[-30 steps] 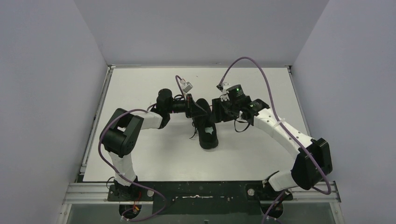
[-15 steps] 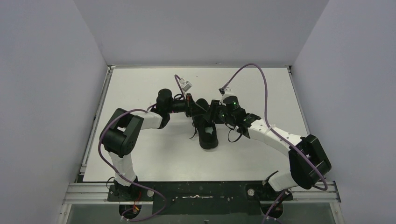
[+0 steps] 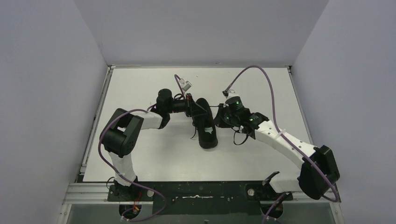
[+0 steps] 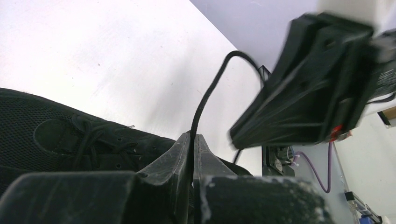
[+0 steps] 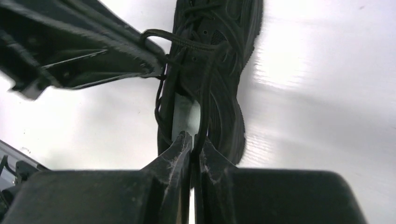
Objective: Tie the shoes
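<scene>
The black sneaker (image 3: pixel 206 125) lies on the white table, one end toward the near edge. It also shows in the left wrist view (image 4: pixel 70 135) and the right wrist view (image 5: pixel 224 56). My left gripper (image 3: pixel 191 106) is at the shoe's far left side, shut on a thin black lace (image 4: pixel 205 98) that arcs up from its tips (image 4: pixel 192 137). My right gripper (image 3: pixel 218 116) is at the shoe's right side, shut on another lace strand (image 5: pixel 205 93) running from its tips (image 5: pixel 192 139) up to the eyelets. The two grippers are close together over the shoe.
The white table (image 3: pixel 140 154) is walled on three sides. Purple cables (image 3: pixel 254 74) loop above the right arm. A loose lace end (image 3: pixel 192 135) hangs off the shoe's left side. The left gripper body (image 5: pixel 70 51) fills the upper left of the right wrist view.
My right arm swung in toward the shoe and then drew back slightly to the right, with its lace in the jaws. The left arm and the shoe have stayed put.
</scene>
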{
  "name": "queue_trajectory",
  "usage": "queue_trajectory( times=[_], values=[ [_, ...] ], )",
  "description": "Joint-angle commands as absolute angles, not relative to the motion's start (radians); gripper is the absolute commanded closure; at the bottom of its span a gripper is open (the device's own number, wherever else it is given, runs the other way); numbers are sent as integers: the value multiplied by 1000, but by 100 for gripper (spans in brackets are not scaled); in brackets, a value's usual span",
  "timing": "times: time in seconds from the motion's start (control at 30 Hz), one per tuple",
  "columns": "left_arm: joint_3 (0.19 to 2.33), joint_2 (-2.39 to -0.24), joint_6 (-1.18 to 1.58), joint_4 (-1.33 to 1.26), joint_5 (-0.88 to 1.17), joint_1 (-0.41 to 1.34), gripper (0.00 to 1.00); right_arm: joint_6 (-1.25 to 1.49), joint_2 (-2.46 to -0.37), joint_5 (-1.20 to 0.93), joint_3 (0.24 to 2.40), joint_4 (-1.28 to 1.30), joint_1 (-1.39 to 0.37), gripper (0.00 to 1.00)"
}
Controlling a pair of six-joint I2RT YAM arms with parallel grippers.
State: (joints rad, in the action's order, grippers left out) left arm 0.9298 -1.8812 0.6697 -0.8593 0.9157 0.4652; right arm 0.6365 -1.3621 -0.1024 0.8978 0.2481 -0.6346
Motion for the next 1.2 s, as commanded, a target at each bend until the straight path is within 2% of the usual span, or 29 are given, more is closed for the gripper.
queue_trajectory(
  times=[0.0, 0.13, 0.3, 0.5, 0.6, 0.83, 1.03, 1.17],
  values=[
    [947, -1857, 676, -933, 935, 467, 100, 464, -1230, -57, 1055, 558, -607, 100],
    [947, -1858, 677, -936, 947, 465, 100, 324, -1270, -86, 1143, 562, -506, 100],
    [945, -1855, 677, -935, 958, 465, 100, 168, -1457, -46, 1359, 543, -455, 100],
    [943, -1852, 677, -951, 969, 463, 100, 169, -1677, -171, 1569, 503, -445, 100],
    [934, -1859, 689, -1011, 989, 462, 100, 267, -1718, -302, 1556, 439, -444, 100],
    [962, -1987, 900, -1358, 1054, 433, 100, 505, -1763, -612, 1474, 366, -431, 100],
    [949, -1965, 840, -1302, 1047, 429, 100, 504, -1882, -753, 1573, 628, -402, 100],
    [949, -1977, 872, -1350, 1045, 432, 100, 532, -1908, -808, 1543, 665, -378, 100]
  ],
)
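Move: Both grippers are shut on lace. The lacing on top of the shoe lies about 9 cm ahead of the right hand, 5 cm to its left and 5 cm lower. The left gripper's fingertips are some 5 cm ahead, 5 cm left and 2 cm higher; the shoe's mouth is level fore and aft, about 3 cm left and 6 cm down. From the left hand, the lacing is about 4 cm ahead, in line sideways and 7 cm lower. Swing the right gripper, keeping its hold on the lace, up about 9 cm and forward some 13 cm, bowing out to the right, then bring it left, back and down to the toe side of the left fingertips, above the lacing; tip its fingers further downward as it comes in. Keep the left gripper shut on its lace, tilting only slightly. ##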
